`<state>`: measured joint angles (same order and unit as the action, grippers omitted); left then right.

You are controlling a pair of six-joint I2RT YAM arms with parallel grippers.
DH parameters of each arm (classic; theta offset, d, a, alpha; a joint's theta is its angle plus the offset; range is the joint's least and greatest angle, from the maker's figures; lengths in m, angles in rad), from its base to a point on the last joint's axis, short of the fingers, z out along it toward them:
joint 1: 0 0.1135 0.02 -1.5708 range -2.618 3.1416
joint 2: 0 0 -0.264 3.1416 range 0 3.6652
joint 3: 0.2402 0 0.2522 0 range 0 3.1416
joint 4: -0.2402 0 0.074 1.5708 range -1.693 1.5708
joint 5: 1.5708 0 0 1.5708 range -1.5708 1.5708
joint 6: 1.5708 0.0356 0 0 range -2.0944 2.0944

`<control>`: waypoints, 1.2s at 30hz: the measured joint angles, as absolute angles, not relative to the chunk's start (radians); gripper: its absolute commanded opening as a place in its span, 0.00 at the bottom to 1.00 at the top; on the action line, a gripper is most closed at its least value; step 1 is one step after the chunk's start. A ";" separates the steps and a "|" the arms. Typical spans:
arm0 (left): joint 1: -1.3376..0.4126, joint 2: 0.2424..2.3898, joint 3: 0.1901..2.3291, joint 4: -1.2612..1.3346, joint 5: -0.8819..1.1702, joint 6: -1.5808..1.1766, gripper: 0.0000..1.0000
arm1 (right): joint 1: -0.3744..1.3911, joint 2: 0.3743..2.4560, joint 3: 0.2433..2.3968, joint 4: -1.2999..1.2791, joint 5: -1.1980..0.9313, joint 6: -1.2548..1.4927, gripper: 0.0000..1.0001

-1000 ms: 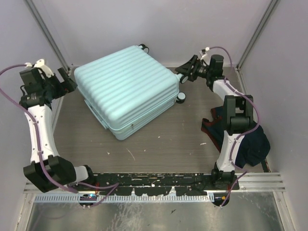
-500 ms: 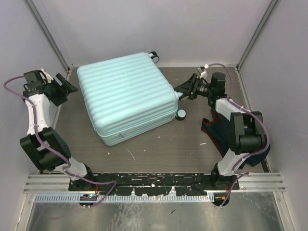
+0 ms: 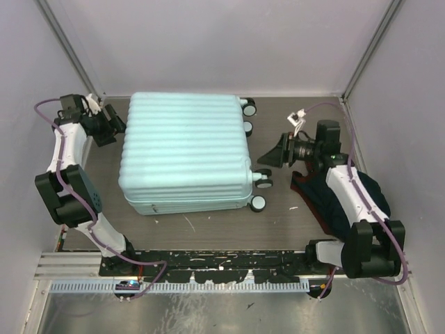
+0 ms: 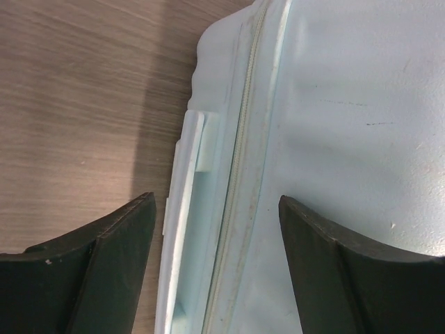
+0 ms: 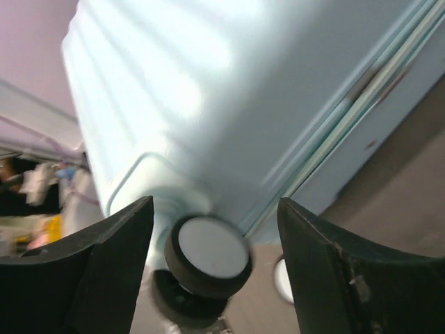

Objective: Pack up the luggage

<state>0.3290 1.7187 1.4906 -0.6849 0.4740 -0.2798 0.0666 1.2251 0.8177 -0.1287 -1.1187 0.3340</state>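
Note:
The luggage (image 3: 184, 153) is a pale mint-blue ribbed suitcase, closed and lying flat in the middle of the table, its dark wheels (image 3: 263, 182) on the right side. My left gripper (image 3: 115, 126) is at its far left edge. In the left wrist view this gripper (image 4: 215, 202) is open, straddling the side handle (image 4: 182, 209) and zipper seam without pinching them. My right gripper (image 3: 274, 156) faces the wheel side. Seen from the right wrist, it (image 5: 215, 203) is open with one wheel (image 5: 208, 254) between its fingers, apart from both.
Dark clothing (image 3: 348, 202) lies bunched at the right under my right arm. Grey walls close in the table on the left, far and right sides. A metal rail (image 3: 222, 264) with the arm bases runs along the near edge.
The luggage has turned clockwise and now sits square to the table. My left gripper came in to its far left edge. My right gripper drew nearer, down to the wheels.

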 measured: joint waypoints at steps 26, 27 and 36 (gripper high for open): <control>0.205 1.800 1.554 -0.677 0.515 -0.265 0.75 | 0.001 1.950 1.682 -0.446 -0.835 -0.960 1.00; 0.205 1.800 1.554 -0.677 0.515 -0.265 0.75 | 0.015 1.973 1.697 -0.432 -0.831 -0.966 1.00; 0.205 1.801 1.554 -0.677 0.515 -0.268 0.75 | 0.073 2.181 1.907 -0.365 -0.794 -0.997 0.93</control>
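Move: The suitcase lies closed and flat; its middle is about 26 cm right of the left hand and 6 cm back, at nearly hand height, and its side handle is only some 3 cm right and 4 cm back, 3 cm lower. From the right hand, the far upper wheel is about 31 cm ahead, 6 cm left and 7 cm below. The lower far wheel is straight under that one, some 12 cm lower; the near upper wheel is about 5 cm back, 1 cm left and 6 cm below. Against the suitcase's left side, the left hand pushes rightward about 5 cm and slightly forward, turning some 10 degrees clockwise, then holds there. The right hand leaves the near wheels, opens fully and swings wide: forward, right and up at first, then on forward, down and back left, roughly 30 cm in all, rolling over strongly until its open fingers come around the far upper wheel. ##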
